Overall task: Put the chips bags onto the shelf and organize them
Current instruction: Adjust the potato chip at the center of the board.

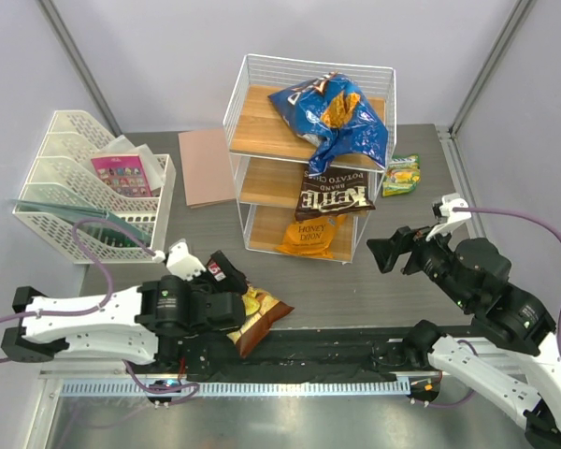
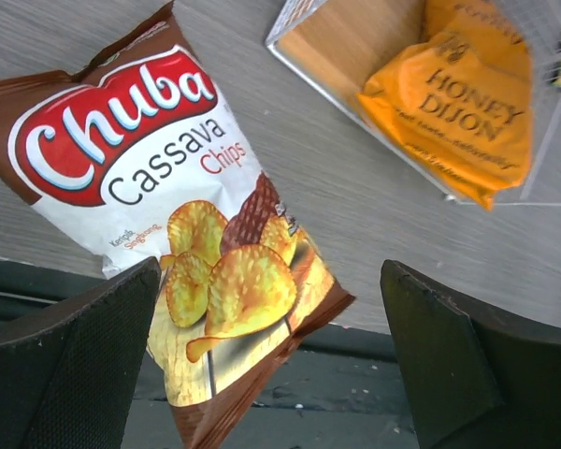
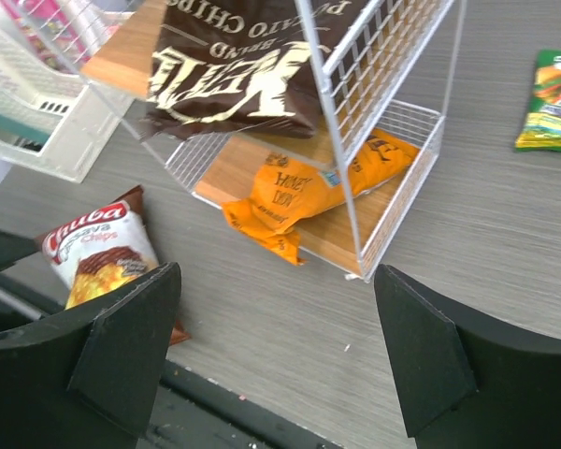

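The shelf [image 1: 262,126] stands at the back centre. A blue Doritos bag [image 1: 335,117] lies on its top board. A dark brown Kettle bag [image 1: 335,195] hangs off the middle tier, and the orange Honey Dijon bag [image 1: 309,234] juts from the bottom tier. A small green-yellow bag [image 1: 402,175] lies on the table to the right of the shelf. The brown-white Chuba bag [image 2: 168,187] lies near the front edge. Above it hover the wide-apart fingers of my open left gripper [image 2: 271,374]. My right gripper [image 3: 276,355] hovers open and empty, in front of the shelf's right side.
A white mesh file tray [image 1: 84,187] holding a pink card packet [image 1: 122,175] stands at the back left. A flat pinkish-brown board [image 1: 206,166] lies between it and the shelf. A black strip [image 1: 309,351] runs along the near table edge.
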Tool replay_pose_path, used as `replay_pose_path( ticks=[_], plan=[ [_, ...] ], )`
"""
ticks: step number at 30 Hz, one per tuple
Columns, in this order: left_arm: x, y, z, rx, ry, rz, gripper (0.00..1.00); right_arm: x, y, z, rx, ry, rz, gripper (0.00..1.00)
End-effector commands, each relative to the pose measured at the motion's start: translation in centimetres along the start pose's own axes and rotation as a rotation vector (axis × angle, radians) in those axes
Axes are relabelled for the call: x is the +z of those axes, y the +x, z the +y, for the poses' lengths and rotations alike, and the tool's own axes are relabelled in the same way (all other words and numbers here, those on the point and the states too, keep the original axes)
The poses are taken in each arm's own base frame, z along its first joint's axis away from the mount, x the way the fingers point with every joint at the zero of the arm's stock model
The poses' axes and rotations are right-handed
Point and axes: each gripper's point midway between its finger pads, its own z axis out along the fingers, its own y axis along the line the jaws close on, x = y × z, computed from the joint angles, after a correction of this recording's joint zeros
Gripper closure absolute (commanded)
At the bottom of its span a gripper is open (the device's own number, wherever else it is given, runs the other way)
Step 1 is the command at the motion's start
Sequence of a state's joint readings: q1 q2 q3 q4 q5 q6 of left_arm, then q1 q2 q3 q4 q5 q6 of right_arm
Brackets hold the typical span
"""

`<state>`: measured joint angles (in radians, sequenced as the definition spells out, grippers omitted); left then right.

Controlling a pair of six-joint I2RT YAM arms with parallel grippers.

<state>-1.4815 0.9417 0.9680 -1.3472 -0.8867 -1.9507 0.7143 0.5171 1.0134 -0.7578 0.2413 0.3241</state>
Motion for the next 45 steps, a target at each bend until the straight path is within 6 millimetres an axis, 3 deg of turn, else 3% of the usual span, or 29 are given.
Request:
replay_pose_path(
  ticks=[1,3,5,6,12,20,26,37,45],
  plan=[
    [0.5,-0.8,6.7,0.353,-0.316,-0.058,0.00,-1.3,0.2,1.9,-0.007,-0.115,0.037,0.11],
    [1.2,0.3,7.7,0.340,-0.353,-0.054,0.00,-1.5,1.1,3.2,-0.009,-0.190,0.085,0.11],
    [1.9,1.5,7.3,0.275,-0.303,-0.028,0.00,-1.8,1.9,4.2,-0.005,-0.251,0.129,0.12],
    [2.4,2.1,8.4,0.264,-0.309,-0.019,0.00,-2.1,2.3,4.8,-0.007,-0.285,0.151,0.13],
    [2.9,3.1,11.2,0.138,-0.292,0.041,0.00,-2.9,3.3,4.7,-0.032,-0.308,0.190,0.13],
    [4.2,4.0,8.9,0.222,-0.289,-0.012,0.00,-3.8,4.2,7.5,-0.002,-0.472,0.252,0.13],
    [7.0,7.2,9.1,0.184,-0.271,0.079,0.05,-3.8,5.2,7.8,-0.015,-0.502,0.292,0.16],
    [10.5,4.6,8.3,0.211,-0.365,-0.036,0.01,-2.2,7.8,9.1,0.020,-0.574,0.376,0.15],
    [11.9,5.5,5.9,0.227,-0.331,-0.026,0.01,-0.9,10.8,9.5,0.069,-0.606,0.435,0.15]
  ],
)
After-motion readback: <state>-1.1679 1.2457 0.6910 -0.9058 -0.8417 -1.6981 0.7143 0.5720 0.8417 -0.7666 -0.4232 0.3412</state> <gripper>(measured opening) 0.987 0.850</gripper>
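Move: The cassava chips bag lies face up almost under the left hand, its middle about 3 cm ahead, 3 cm to the left and 16 cm below. The shelf's near left foot is some 13 cm ahead and 2 cm right of that hand, the honey dijon bag 17 cm ahead and 17 cm right. From the right hand the cassava bag lies about 34 cm left, 10 cm back and 28 cm below, the honey dijon bag 5 cm ahead and 16 cm left. The left hand drops about 12 cm onto the cassava bag with its fingers wide open, first drawing back and to its left a little and rolling so its left side rises, then stays low and pushes the bag some 7 cm forward towards the shelf, the right finger against the bag's printed face and the left one by its edge. Meanwhile the open right hand swings in towards the bag, about 8 cm back and 8 cm left, sinking mostly late while it turns some 35 degrees counter-clockwise and tips down, still touching nothing. ##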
